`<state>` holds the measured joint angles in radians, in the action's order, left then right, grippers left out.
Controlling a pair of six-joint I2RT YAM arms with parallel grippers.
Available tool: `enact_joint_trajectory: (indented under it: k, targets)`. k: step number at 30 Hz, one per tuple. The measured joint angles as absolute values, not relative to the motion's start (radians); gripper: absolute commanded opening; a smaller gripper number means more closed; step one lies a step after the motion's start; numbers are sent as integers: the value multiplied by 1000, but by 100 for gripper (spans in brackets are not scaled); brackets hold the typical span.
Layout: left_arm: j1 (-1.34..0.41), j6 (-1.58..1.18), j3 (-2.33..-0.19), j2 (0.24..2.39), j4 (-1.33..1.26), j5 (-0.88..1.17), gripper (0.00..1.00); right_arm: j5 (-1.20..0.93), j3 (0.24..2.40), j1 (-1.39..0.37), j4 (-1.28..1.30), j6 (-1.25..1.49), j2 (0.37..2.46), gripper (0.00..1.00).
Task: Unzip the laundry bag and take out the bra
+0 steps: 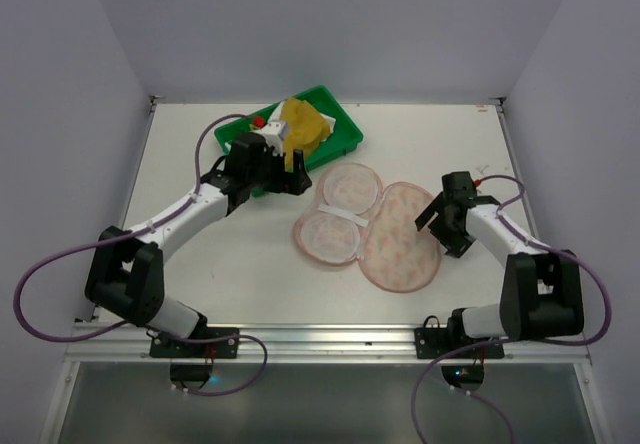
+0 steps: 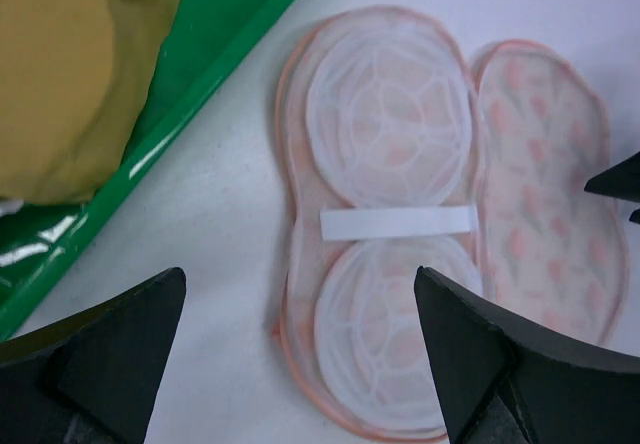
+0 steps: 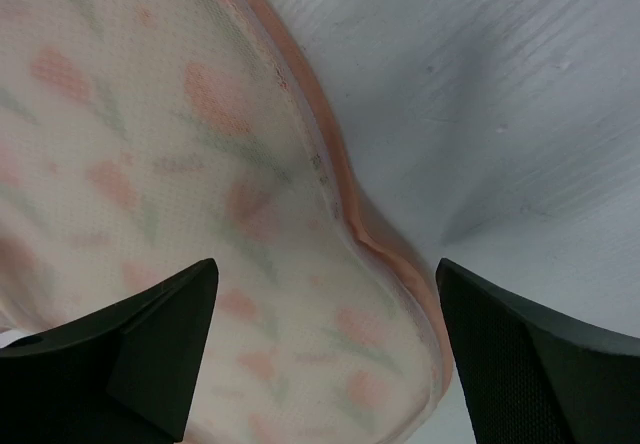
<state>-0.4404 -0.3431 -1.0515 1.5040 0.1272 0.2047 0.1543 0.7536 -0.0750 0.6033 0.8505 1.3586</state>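
Note:
The laundry bag point(image 1: 365, 229) lies unzipped and spread flat at mid-table. Its left half point(image 2: 385, 214) shows two white mesh cups with a white band between them, and its right half point(image 3: 200, 194) is cream with a pink print. The mustard-yellow bra point(image 1: 303, 124) is bunched up in the green tray point(image 1: 345, 139); the left wrist view has it at top left point(image 2: 60, 74). My left gripper point(image 1: 297, 176) hangs open between tray and bag, and nothing sits between its fingers point(image 2: 110, 364). My right gripper point(image 1: 437, 229) stands open over the bag's right edge, holding nothing.
The green tray point(image 2: 210, 74) stands at the back, left of centre, with a small red and white item beside the bra. Grey walls close in the table on three sides. Purple cables loop from both arm bases at the near edge.

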Motion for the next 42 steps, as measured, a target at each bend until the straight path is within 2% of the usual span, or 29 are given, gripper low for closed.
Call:
enact_joint_trajectory:
  k: [3, 4, 6, 7, 9, 10, 14, 19, 22, 26, 30, 36, 42]
  targets:
    - [-439, -360, -979, 1457, 168, 200, 100, 120, 754, -71, 583, 848, 1436, 80]
    - [-439, -361, -967, 1443, 180, 197, 100, 117, 764, -70, 592, 845, 1457, 70]
    - [-439, -362, -959, 1418, 197, 191, 100, 104, 783, -67, 578, 835, 1475, 61]
    - [-439, -362, -959, 1406, 203, 186, 100, 92, 788, -66, 574, 832, 1481, 51]
    - [-439, -361, -959, 1384, 208, 178, 100, 77, 791, -65, 571, 823, 1488, 39]
    - [-439, -360, -959, 1374, 209, 174, 100, 68, 793, -64, 571, 818, 1494, 26]
    - [-439, -356, -958, 1345, 220, 159, 100, 49, 793, -64, 566, 800, 1506, 0]
    - [-439, -356, -950, 1307, 241, 145, 100, 47, 793, -64, 576, 777, 1475, 0]
    - [-439, -355, -950, 1280, 263, 135, 100, 86, 806, -64, 628, 748, 1374, 0]
    - [-439, -348, -952, 1232, 309, 113, 100, 132, 906, -64, 711, 690, 1194, 0]
    - [-439, -348, -973, 1191, 369, 70, 100, 135, 1043, -64, 766, 633, 1112, 0]
    - [-437, -348, -1002, 1143, 434, -28, 100, 6, 1165, -65, 806, 582, 1153, 1]
    - [-430, -348, -1002, 1133, 480, -70, 100, -108, 1182, -96, 771, 583, 1326, 2]
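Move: The open flap of the laundry bag lies under the right hand: its outer edge is between the open fingers, its middle about 9 cm to the left, level fore-and-aft and some 3 cm below. The bag's cup half is roughly 23 cm left and 4 cm farther out from the hand, the green bin with the bra about 35 cm left and 24 cm ahead. From the empty left hand, the flap's middle is some 26 cm right, 12 cm back and 14 cm below. The flap's outer edge is pinched by the right fingers, which sink about 2 cm and shut, then carry it up some 20 cm, tipping outward. The hand next swings forward and left over the bag, sinking about 4 cm and turning counter-clockwise, still gripping. The left hand, empty and open, backs off left and back, rising, away from bag and bin. ##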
